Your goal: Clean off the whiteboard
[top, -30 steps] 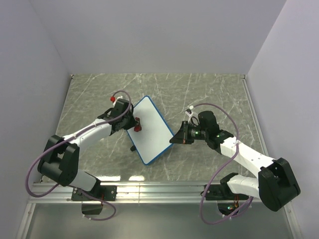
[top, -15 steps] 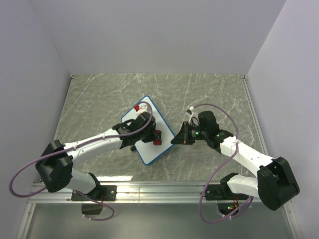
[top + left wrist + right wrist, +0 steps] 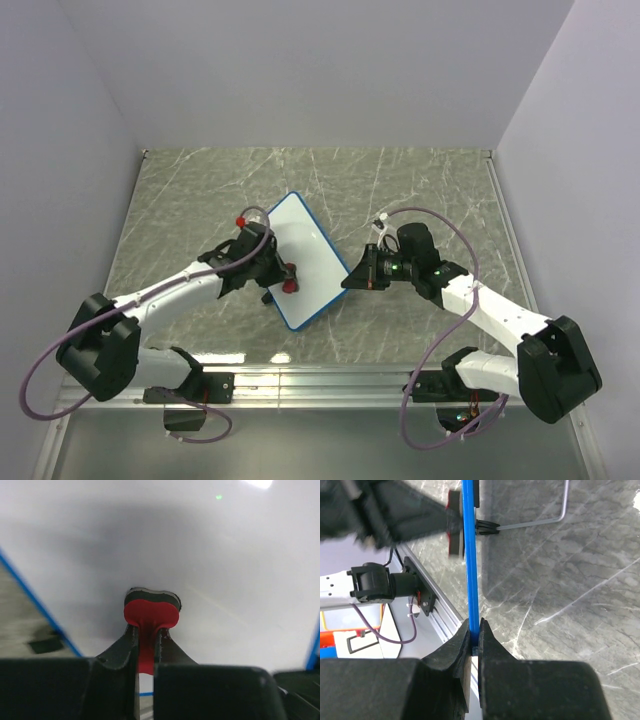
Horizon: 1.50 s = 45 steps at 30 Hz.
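Note:
The whiteboard, white with a blue rim, lies slanted at the middle of the marble table. Its face shows no marks in the top view. My left gripper is shut on a small red-and-black eraser, over the board's lower left part. In the left wrist view the eraser presses against the white board face, held between the closed left gripper. My right gripper is shut on the board's right blue rim. In the right wrist view the right gripper pinches that rim edge-on.
A wire stand sticks out from the board's underside above the marble top. An aluminium rail runs along the near edge by the arm bases. Plain walls close in the table at left, right and back.
The left gripper with the eraser swept from the board's left edge to its lower right part, then back toward the left. The right gripper has kept its hold on the rim.

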{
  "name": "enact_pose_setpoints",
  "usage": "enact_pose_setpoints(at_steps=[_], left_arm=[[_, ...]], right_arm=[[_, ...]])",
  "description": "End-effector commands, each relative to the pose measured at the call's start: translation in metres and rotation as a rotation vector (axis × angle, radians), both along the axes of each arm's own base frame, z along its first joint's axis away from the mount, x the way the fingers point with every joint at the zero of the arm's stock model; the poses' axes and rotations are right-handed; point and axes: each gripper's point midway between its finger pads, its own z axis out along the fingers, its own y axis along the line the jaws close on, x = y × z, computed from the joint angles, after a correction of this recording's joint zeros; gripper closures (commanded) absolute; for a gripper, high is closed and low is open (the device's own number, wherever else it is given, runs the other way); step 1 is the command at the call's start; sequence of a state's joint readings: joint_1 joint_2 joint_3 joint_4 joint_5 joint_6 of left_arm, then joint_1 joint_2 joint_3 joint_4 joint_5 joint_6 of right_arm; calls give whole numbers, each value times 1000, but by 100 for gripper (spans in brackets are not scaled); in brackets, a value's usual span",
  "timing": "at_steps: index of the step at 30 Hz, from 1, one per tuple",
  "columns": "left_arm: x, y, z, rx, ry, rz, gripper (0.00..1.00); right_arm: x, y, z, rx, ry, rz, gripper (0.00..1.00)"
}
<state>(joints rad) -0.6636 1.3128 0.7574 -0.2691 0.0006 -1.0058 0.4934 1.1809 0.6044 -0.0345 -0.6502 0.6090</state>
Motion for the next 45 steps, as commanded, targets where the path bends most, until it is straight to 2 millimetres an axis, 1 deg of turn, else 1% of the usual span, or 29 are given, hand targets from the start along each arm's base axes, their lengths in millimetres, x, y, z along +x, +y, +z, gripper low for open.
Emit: enact_pose_setpoints(at_steps=[1, 2, 3, 5, 6, 7, 9, 10, 11, 12, 13, 14, 15, 16, 17, 18, 21, 23, 26, 27, 28, 34, 38, 39, 40, 42, 43, 45], left_arm=[[-16, 59, -51, 213, 156, 28, 100], [-9, 66, -49, 214, 155, 53, 100], [-8, 70, -46, 223, 157, 58, 100], [5, 70, -30, 221, 115, 64, 100], [7, 70, -24, 224, 108, 63, 100], [16, 65, -4, 201, 63, 64, 100], [25, 63, 15, 188, 25, 73, 100], [31, 61, 35, 174, -7, 77, 100], [35, 61, 46, 170, -24, 84, 100], [39, 62, 55, 172, -41, 91, 100], [45, 61, 75, 160, -72, 97, 100], [48, 64, 85, 158, -86, 107, 100], [51, 65, 94, 162, -101, 112, 100], [58, 65, 113, 146, -138, 124, 100], [58, 70, 119, 153, -136, 135, 100], [63, 71, 134, 145, -164, 146, 100], [65, 82, 148, 143, -182, 177, 100], [64, 90, 146, 151, -172, 199, 100], [59, 96, 143, 144, -164, 220, 100], [56, 97, 138, 142, -154, 225, 100], [53, 100, 141, 137, -165, 232, 100], [39, 112, 131, 163, -143, 259, 100], [31, 119, 131, 164, -142, 275, 100], [29, 121, 132, 163, -145, 278, 100], [26, 122, 131, 167, -141, 279, 100], [23, 126, 132, 175, -142, 285, 100], [21, 127, 131, 179, -141, 287, 100], [17, 130, 131, 180, -138, 293, 100]], right_arm=[[9, 2, 4, -14, -54, -27, 100], [8, 3, 5, -13, -57, -25, 100], [9, 2, 5, -12, -58, -28, 100], [9, 2, 8, -10, -64, -28, 100], [9, 2, 11, -5, -68, -28, 100], [9, 3, 12, -3, -65, -28, 100], [11, 4, 21, 5, -78, -29, 100], [11, 5, 25, 12, -79, -27, 100], [11, 5, 29, 16, -83, -28, 100], [14, 7, 39, 29, -100, -28, 100], [15, 8, 44, 34, -105, -31, 100], [18, 9, 56, 47, -122, -33, 100], [19, 10, 62, 56, -131, -33, 100], [20, 11, 68, 67, -133, -37, 100], [22, 13, 79, 84, -150, -35, 100], [22, 15, 85, 95, -155, -38, 100], [25, 21, 105, 124, -180, -33, 100], [27, 25, 113, 135, -193, -28, 100], [27, 31, 115, 135, -192, -15, 100], [26, 35, 115, 136, -195, -7, 100], [26, 36, 113, 134, -191, -3, 100], [21, 50, 96, 112, -168, 27, 100], [18, 49, 80, 92, -149, 25, 100], [19, 49, 80, 93, -151, 24, 100], [18, 49, 81, 94, -153, 25, 100], [19, 49, 90, 104, -171, 18, 100], [19, 48, 104, 123, -198, 14, 100], [21, 47, 120, 138, -231, -5, 100]])
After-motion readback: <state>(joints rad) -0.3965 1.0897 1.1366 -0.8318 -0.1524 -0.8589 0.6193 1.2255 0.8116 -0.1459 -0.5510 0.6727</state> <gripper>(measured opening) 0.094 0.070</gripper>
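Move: The left hand, already holding the eraser on the whiteboard, has the board's middle about 4 cm ahead and 3 cm to its right, near its own height. The board's far-left corner is some 7 cm ahead, 9 cm left and 4 cm lower; the right hand's grip on the board is around 15 cm right, 1 cm back and 3 cm higher. From the right hand, the board's middle lies about 5 cm ahead, 13 cm left and 3 cm lower. Leftward and slightly down, the left hand carries the eraser some 6 cm across the whiteboard towards its left edge, then lifts it off, rising about 17 cm while going forward, and drifts left and back with a slight counter-clockwise turn, eraser still pinched. Meanwhile the right hand keeps its grip on the board's right corner, raises it about 6 cm, then eases left and a little down. ##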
